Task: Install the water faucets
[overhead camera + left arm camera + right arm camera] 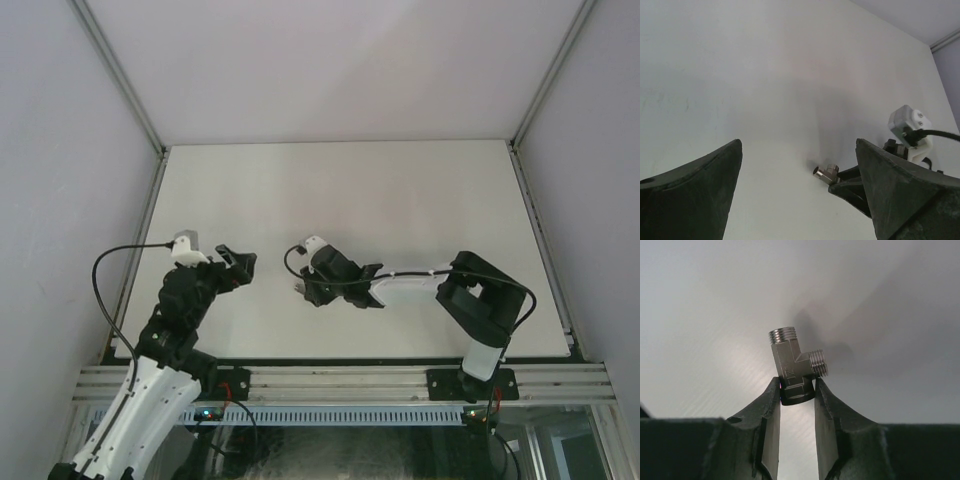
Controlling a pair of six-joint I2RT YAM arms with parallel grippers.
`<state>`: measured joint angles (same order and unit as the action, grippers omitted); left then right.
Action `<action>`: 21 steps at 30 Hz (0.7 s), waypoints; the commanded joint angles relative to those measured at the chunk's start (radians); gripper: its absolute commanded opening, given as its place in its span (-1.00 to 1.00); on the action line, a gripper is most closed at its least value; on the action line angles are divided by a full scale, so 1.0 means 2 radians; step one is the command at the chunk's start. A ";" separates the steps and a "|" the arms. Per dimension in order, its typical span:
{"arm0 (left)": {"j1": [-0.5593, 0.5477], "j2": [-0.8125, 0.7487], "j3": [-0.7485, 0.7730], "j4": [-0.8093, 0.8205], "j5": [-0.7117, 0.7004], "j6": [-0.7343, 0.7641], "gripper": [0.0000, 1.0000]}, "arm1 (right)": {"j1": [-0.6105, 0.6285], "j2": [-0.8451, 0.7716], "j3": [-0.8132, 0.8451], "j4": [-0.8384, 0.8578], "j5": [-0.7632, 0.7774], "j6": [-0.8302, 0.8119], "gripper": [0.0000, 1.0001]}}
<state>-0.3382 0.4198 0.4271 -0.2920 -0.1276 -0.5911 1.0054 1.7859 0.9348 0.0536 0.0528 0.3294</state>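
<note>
A small silvery metal fitting [792,362], T-shaped with threaded ends, is one of the water faucets. My right gripper [797,387] is shut on its dark lower end, with the threaded stubs sticking out past the fingertips. In the top view this gripper [303,290] is at the table's middle, pointing left, low over the surface. The left wrist view shows the same fitting [826,173] at the tip of the right gripper's fingers [850,186]. My left gripper [240,265] stands open a short way to the left, facing the fitting, with nothing between its fingers [700,190].
The white table [400,190] is walled in by pale panels on the left, back and right. An aluminium rail [340,382] carrying both arm bases runs along its near edge. A black cable [110,262] loops off the left wrist.
</note>
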 commanded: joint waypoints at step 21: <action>-0.015 0.089 0.002 0.343 0.427 0.163 0.94 | -0.264 -0.253 -0.033 -0.012 -0.531 0.159 -0.98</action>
<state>-0.3428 0.5583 0.3134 0.3115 0.4587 -0.3916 0.5270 1.3628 0.8619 0.0498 -0.7998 0.5892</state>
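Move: The metal tee, already pinched in my right fingertips low over the table, sits about 12 cm to the right of my open left hand, some 16 cm below it and level with it front to back. From my right hand, that waiting left gripper is therefore about 12 cm left, 1 cm ahead and 16 cm up. The white faucet lies about 14 cm to the right of my right hand and 2 cm ahead, at about the same height. Keeping the tee pinched, I lift my right hand about 18 cm, at first nearly straight up, then also veering some 6 cm right, while its wrist swings the fingers up from slanting down to point mostly left. My left hand, still wide open, moves right towards the tee and rises a little, turning clockwise and tipping its fingers up. ##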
